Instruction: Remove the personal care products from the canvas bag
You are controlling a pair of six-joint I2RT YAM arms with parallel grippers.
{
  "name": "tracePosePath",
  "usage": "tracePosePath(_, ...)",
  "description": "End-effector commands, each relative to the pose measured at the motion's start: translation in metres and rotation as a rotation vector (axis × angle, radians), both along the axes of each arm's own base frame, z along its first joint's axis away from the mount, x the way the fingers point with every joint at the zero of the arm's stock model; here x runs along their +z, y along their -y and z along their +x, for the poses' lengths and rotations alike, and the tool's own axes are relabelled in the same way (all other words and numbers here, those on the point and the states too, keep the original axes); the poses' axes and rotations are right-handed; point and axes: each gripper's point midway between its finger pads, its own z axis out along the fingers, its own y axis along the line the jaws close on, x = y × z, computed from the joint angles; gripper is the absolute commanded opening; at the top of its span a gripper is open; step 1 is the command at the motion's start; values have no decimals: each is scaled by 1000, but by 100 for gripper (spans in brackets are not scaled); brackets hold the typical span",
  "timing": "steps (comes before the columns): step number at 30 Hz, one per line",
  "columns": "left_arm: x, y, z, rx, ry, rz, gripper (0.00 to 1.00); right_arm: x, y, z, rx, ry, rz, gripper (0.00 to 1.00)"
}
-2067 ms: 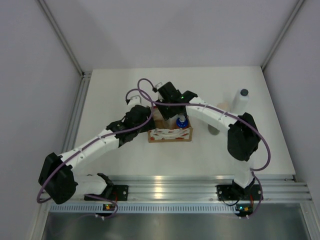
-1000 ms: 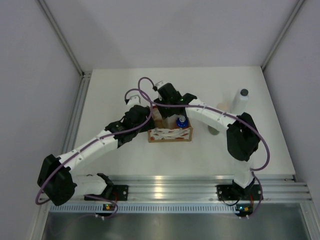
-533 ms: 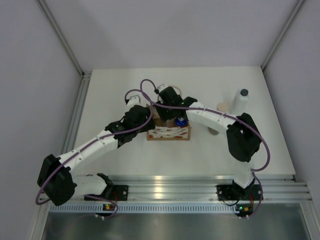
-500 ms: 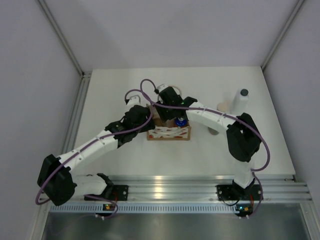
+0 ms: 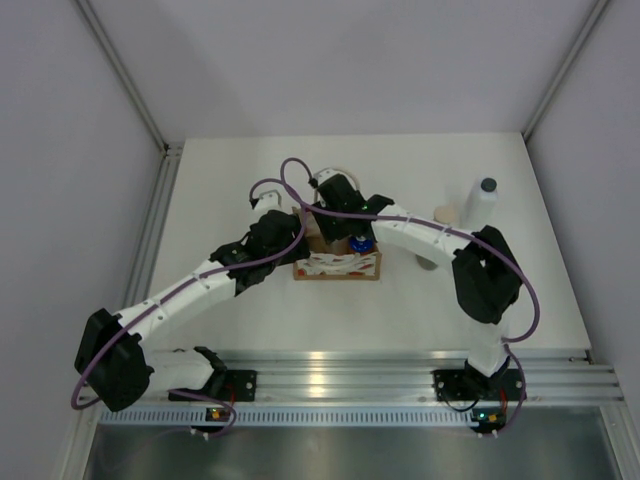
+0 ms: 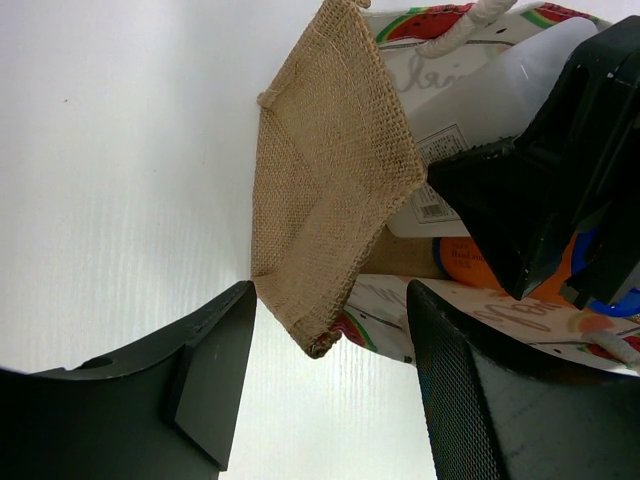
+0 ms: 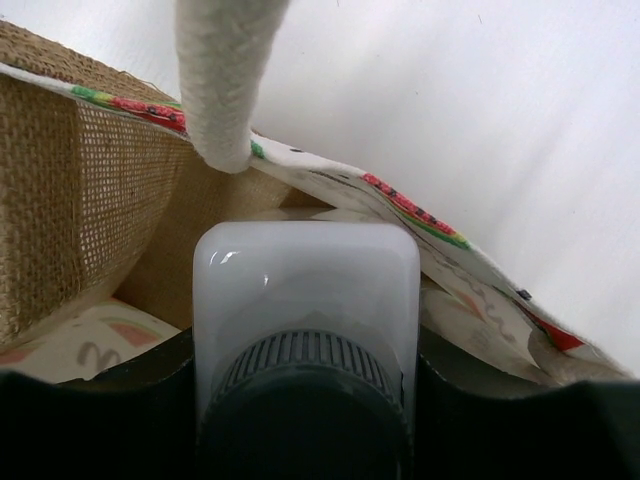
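Note:
The canvas bag [image 5: 338, 264] stands mid-table, its patterned side toward me. My right gripper [image 5: 332, 222] reaches down into it and is shut on a white bottle [image 7: 305, 285] with a dark grey cap, gripped on both sides just below the cap. The orange bottle with its blue top [image 5: 359, 243] stands in the bag beside it. My left gripper [image 6: 330, 390] is open, its fingers straddling the bag's burlap end corner [image 6: 325, 190]. A second white bottle [image 5: 480, 203] stands at the right. The grey-green bottle [image 5: 427, 261] lies partly under my right arm, its beige cap [image 5: 443, 212] showing.
A cream handle loop [image 7: 225, 80] hangs right above the gripped bottle. The right gripper's black body [image 6: 545, 170] covers only the right part of the bag's mouth in the left wrist view. Grey walls close in the table on three sides. A metal rail [image 5: 400, 375] runs along the near edge.
My right gripper has gone down and left into the bag. The bag has shifted slightly away from me. The left arm has barely moved.

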Motion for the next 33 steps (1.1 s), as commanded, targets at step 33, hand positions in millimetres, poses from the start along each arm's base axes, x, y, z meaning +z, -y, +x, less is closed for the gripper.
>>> tracePosePath(33, 6, -8, 3, 43, 34, -5, 66, 240, 32, -22, -11, 479, 370, 0)
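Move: The white bottle with the dark cap is already pinched near its top in the right fingers, its middle about 4 cm below that hand and 1 cm ahead, still inside the canvas bag. From the right hand, the blue-capped orange bottle stands about 7 cm to the right and 1 cm back; the rope handle's loop is some 10 cm ahead and 3 cm right. From the left hand, the white bottle lies roughly 5 cm ahead, 5 cm right and lower. The white bottle is drawn up out of the canvas bag in the right hand's unchanged grip, slowly at first, then briskly, about 13 cm in all. On the way the hand drifts roughly 3 cm to the right and 2 cm back, while its fingers tip upward and outward by some 15 degrees. ##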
